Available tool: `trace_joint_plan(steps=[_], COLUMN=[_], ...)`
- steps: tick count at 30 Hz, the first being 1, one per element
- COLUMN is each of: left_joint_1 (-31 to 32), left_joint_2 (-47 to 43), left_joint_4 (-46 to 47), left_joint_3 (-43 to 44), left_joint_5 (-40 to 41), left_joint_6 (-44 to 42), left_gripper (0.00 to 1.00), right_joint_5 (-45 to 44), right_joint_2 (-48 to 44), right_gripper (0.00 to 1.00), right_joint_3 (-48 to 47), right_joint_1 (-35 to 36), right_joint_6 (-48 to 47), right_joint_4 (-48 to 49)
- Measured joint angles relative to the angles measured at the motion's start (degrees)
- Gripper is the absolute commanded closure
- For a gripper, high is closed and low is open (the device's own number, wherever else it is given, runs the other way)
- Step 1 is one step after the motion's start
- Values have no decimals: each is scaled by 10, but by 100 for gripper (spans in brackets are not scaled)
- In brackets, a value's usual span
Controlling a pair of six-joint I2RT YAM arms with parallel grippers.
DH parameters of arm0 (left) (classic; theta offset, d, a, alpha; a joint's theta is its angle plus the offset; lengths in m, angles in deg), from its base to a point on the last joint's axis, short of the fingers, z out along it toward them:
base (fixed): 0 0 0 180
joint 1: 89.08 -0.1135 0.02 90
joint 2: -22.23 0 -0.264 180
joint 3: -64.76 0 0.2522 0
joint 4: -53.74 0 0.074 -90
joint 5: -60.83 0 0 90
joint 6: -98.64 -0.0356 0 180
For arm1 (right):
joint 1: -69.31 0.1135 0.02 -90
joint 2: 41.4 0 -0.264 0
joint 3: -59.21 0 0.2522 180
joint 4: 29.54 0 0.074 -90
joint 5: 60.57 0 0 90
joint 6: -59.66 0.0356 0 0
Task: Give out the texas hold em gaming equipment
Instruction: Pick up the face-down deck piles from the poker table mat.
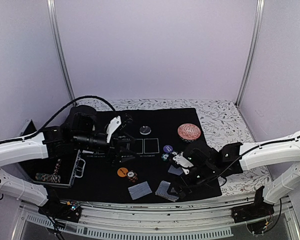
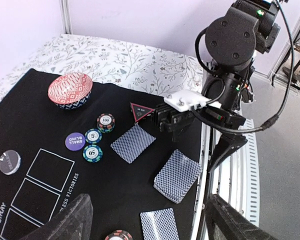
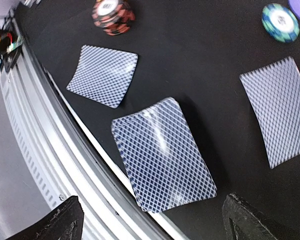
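A deck of blue-backed playing cards lies at the mat's near edge, right under my open right gripper; the jaws stand wide, touching nothing. Single cards lie to its left and right. My left gripper hovers open and empty over the mat, left of the same deck. The purple small-blind disc, striped chips, a red-edged triangle marker and a grey disc lie farther off. From above I see the orange disc and a chip stack.
A red patterned bowl stands at the mat's far right. A case holding chips sits at the left edge. The metal table rail runs just beside the deck. The right arm reaches over the mat's right side.
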Motion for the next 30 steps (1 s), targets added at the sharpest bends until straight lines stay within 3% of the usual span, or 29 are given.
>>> trace_joint_plan(steps=[9,20,30], left_joint_1=[0,0,0], left_joint_2=[-18,-18,-18], left_joint_4=[12,11,7], left_joint_3=[-14,-15,-16], left_joint_5=[8,13,38], left_joint_6=[-13,-18,-28], left_gripper=[20,20,19], right_joint_5=[-33,-33,-73], right_joint_2=[121,169,196], right_gripper=[1,1,34], right_joint_3=[-75,-95,-123], right_joint_1=[18,23,36], right_joint_6=[-147,-189,-197], right_joint_4=[-49,-75,-98])
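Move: The face-down deck pile the right hand is going for lies just to its left, about 4 cm over and 1 cm ahead, roughly 7 cm below. A second card pile sits some 11 cm farther left of that deck. A third lies about 11 cm ahead of the hand, 1 cm to its right, with the red triangle marker about 12 cm ahead and 8 cm right. From the left hand, the deck lies about 16 cm right, 6 cm back and 22 cm down. The right fingers come down astride the near pile and start to close on its long edges, reaching the deck around its right-hand part. The hand sinks about 6 cm, quickly first and then easing, while turning some 20 degrees counter-clockwise and tipping its leftward-slanting fingers closer to vertical. Wide open on the way down, they narrow by about a quarter only at the end. ##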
